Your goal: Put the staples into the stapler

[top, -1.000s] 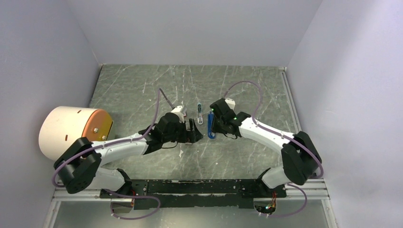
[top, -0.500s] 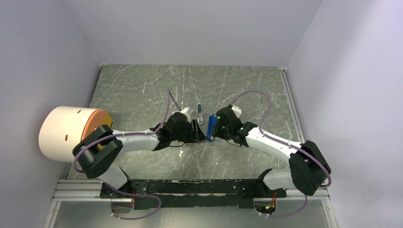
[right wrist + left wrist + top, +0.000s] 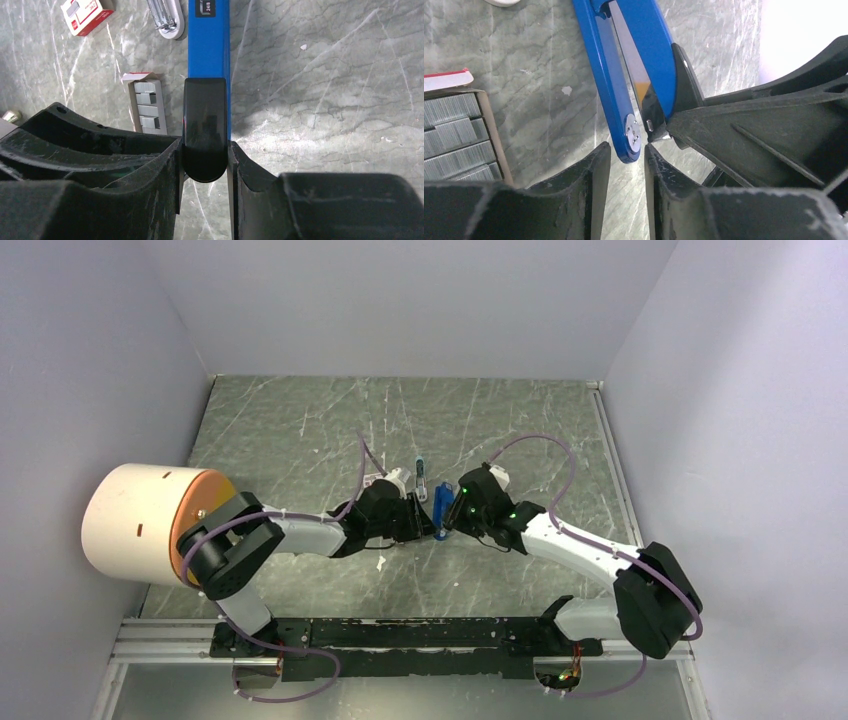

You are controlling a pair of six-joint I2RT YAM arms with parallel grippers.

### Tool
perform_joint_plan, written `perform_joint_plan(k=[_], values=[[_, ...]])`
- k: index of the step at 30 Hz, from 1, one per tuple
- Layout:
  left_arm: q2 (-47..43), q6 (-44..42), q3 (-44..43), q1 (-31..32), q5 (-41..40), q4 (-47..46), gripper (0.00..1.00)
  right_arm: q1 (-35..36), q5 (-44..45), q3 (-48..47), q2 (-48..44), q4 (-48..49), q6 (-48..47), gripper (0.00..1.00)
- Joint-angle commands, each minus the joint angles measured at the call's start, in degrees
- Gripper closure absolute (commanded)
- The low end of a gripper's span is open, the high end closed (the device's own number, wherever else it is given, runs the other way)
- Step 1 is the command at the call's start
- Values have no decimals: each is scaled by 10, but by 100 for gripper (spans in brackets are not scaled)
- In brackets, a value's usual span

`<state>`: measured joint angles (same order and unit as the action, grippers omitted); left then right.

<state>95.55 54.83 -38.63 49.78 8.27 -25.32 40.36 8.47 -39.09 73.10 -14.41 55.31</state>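
The blue stapler [image 3: 441, 515] hangs between both grippers at mid-table. My right gripper [image 3: 205, 160] is shut on the stapler [image 3: 209, 45] at its black front end. In the left wrist view the stapler [image 3: 599, 75] is hinged apart, a silver rail showing between its two blue arms. My left gripper [image 3: 627, 150] has its fingertips drawn in on the riveted end of the lower blue arm, with hardly any gap. The staples [image 3: 454, 135] lie as grey strips in an open carton on the table; in the right wrist view the staples [image 3: 147, 107] are just left of the stapler.
A small red-and-white box [image 3: 87, 15] and a pale piece with metal prongs [image 3: 165, 15] lie beyond the stapler. A large white cylinder with an orange face [image 3: 150, 520] stands at the left table edge. Walls close in the left, right and far sides.
The left gripper moved right to the stapler and narrowed its jaws around the blue arm's end. The right arm shifted slightly right and nearer, still holding the stapler.
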Motion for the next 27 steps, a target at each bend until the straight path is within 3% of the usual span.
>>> perform_joint_plan(k=[1,6,11,21,27], values=[[17,-2,-13,5,18,-45,66,1,1,-2,-17,31,10,85],[29,-20,-25,4,21,-39,74,1,6,-4,-23,24,9,85],[41,-49,-27,5,29,-25,95,-1,41,-20,-36,-2,-1,85],[73,-72,-14,20,71,-50,95,-1,158,-78,-39,-76,-39,85],[83,-73,-19,34,63,-33,95,-6,178,-94,-37,-81,-48,85]])
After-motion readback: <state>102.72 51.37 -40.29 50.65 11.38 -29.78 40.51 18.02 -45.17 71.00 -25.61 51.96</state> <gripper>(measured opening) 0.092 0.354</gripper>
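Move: Just right of the left hand's half-open fingers, about 1 cm away and 1 cm lower, is the front tip of the stapler's blue base. The right hand, already gripping the black nose of the stapler's top, has that tip about 2 cm to its left, 3 cm back and 3 cm below. From the left hand, the open staple tray sits some 6 cm left, level fore and aft; the mini stapler 10 cm ahead and 3 cm left; the red box 10 cm ahead and 12 cm left; all about 4 cm lower. Closing onto the stapler base's front tip, the left fingers pinch it while the hand eases slightly right, then presses on down, ending about 2.5 cm lower. The right hand at first waits, then keeps its grip on the black nose and draws the top away from the base, about 3 cm right, 2.5 cm up and a little forward, rolling some 10 degrees so its left side dips. ##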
